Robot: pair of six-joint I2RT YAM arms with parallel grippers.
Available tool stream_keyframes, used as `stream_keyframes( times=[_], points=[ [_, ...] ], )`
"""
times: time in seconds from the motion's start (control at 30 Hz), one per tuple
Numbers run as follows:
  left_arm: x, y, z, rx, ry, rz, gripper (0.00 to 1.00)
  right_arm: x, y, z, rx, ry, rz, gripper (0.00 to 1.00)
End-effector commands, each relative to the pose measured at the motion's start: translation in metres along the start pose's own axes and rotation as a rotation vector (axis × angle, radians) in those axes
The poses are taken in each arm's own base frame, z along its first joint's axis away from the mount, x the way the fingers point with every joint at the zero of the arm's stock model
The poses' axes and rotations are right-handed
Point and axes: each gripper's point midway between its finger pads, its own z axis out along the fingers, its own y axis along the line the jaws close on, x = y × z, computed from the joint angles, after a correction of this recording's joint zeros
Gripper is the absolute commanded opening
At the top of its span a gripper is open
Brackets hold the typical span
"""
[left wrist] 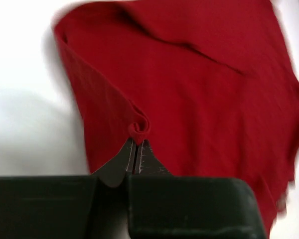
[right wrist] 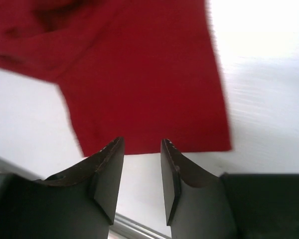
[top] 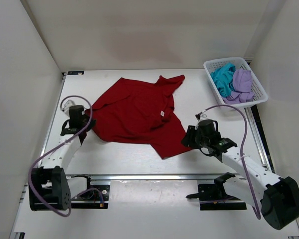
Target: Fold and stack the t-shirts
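Observation:
The dark red t-shirt (top: 134, 112) lies spread and rumpled in the middle of the white table. At its left edge my left gripper (top: 83, 124) is shut on a pinched fold of the red t-shirt (left wrist: 199, 99), the cloth bunched at the tips of my left gripper (left wrist: 137, 140). My right gripper (top: 189, 137) stands open just off the shirt's lower right corner. In the right wrist view my right gripper (right wrist: 142, 144) holds nothing, with the hem of the red t-shirt (right wrist: 149, 79) just beyond its fingertips. The teal t-shirt (top: 222, 78) and the lavender t-shirt (top: 242, 82) lie crumpled in the basket.
A white mesh basket (top: 259, 84) sits at the table's far right corner. White walls close in the left, back and right sides. A metal rail (top: 154, 176) runs along the near edge between the arm bases.

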Motion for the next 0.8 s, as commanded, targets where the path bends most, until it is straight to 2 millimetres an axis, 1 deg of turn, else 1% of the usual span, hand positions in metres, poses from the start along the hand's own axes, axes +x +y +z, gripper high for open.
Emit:
stream_keyframes(
  times=[0.0, 0.03, 0.07, 0.1, 0.13, 0.17, 0.2, 0.23, 0.27, 0.33, 0.37, 0.4, 0.47, 0.53, 0.57, 0.63, 0.7, 0.77],
  points=[
    [0.016, -0.039, -0.022, 0.119, 0.018, 0.190, 0.00, 0.002, -0.039, 0.003, 0.172, -0.005, 0.075, 0.34],
    [0.025, -0.040, -0.023, 0.137, 0.033, 0.209, 0.00, 0.001, -0.046, 0.002, 0.193, -0.025, 0.099, 0.34],
    [0.034, -0.041, -0.026, 0.166, 0.044, 0.221, 0.00, -0.005, -0.060, 0.001, 0.250, -0.063, 0.118, 0.34],
    [0.038, -0.048, -0.032, 0.205, 0.044, 0.228, 0.00, -0.006, -0.072, -0.001, 0.292, -0.079, 0.144, 0.36],
    [0.045, -0.044, -0.032, 0.208, 0.060, 0.238, 0.00, -0.004, -0.078, -0.002, 0.310, -0.072, 0.155, 0.36],
    [0.051, -0.045, -0.035, 0.236, 0.071, 0.244, 0.00, -0.004, -0.086, -0.002, 0.340, -0.077, 0.176, 0.35],
    [0.057, -0.043, -0.036, 0.250, 0.087, 0.243, 0.00, -0.003, -0.092, -0.001, 0.358, -0.064, 0.185, 0.36],
    [0.062, -0.042, -0.037, 0.257, 0.099, 0.252, 0.00, 0.002, -0.095, 0.001, 0.371, -0.036, 0.188, 0.36],
    [0.060, -0.046, -0.040, 0.279, 0.096, 0.245, 0.00, 0.005, -0.097, 0.003, 0.379, -0.023, 0.193, 0.37],
    [0.070, -0.049, -0.044, 0.314, 0.113, 0.256, 0.00, 0.012, -0.097, 0.012, 0.372, 0.024, 0.195, 0.37],
    [0.071, -0.049, -0.045, 0.315, 0.117, 0.251, 0.00, 0.018, -0.098, 0.015, 0.375, 0.053, 0.199, 0.36],
    [0.070, -0.055, -0.048, 0.338, 0.109, 0.253, 0.00, 0.021, -0.093, 0.018, 0.361, 0.059, 0.194, 0.37],
    [0.071, -0.059, -0.049, 0.359, 0.111, 0.252, 0.00, 0.030, -0.097, 0.022, 0.361, 0.093, 0.204, 0.36],
    [0.074, -0.060, -0.050, 0.372, 0.121, 0.239, 0.00, 0.033, -0.093, 0.025, 0.347, 0.102, 0.212, 0.37],
    [0.074, -0.061, -0.050, 0.376, 0.121, 0.230, 0.00, 0.032, -0.093, 0.026, 0.344, 0.094, 0.202, 0.35],
    [0.076, -0.061, -0.049, 0.377, 0.125, 0.225, 0.00, 0.035, -0.086, 0.027, 0.304, 0.111, 0.216, 0.34],
    [0.079, -0.057, -0.047, 0.371, 0.134, 0.225, 0.00, 0.036, -0.087, 0.026, 0.301, 0.111, 0.214, 0.34],
    [0.079, -0.060, -0.049, 0.383, 0.134, 0.226, 0.00, 0.038, -0.085, 0.025, 0.291, 0.118, 0.215, 0.32]
  ],
)
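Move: The left gripper already holds the red shirt's left edge. The body's near edge lies about 8 cm below it, 6 back and 9 to the right; the white tag is some 35 to the right and 6 ahead. For the open right gripper, the sleeve's right corner is about 6 cm to the right, 2 ahead and 8 below, the sleeve's other corner some 8 to the left and 3 back, and the tag 9 left and 16 ahead. Keep the left fingers shut on the cloth and sweep it inward, about 10 cm to the right with a slight early lift, then some 3 cm back, turning the wrist clockwise by around 25 degrees. Meanwhile lower the right gripper about 6 cm while bringing it right, fingers part open and pointing more steeply down, until they stand around the sleeve's right corner without closing. ##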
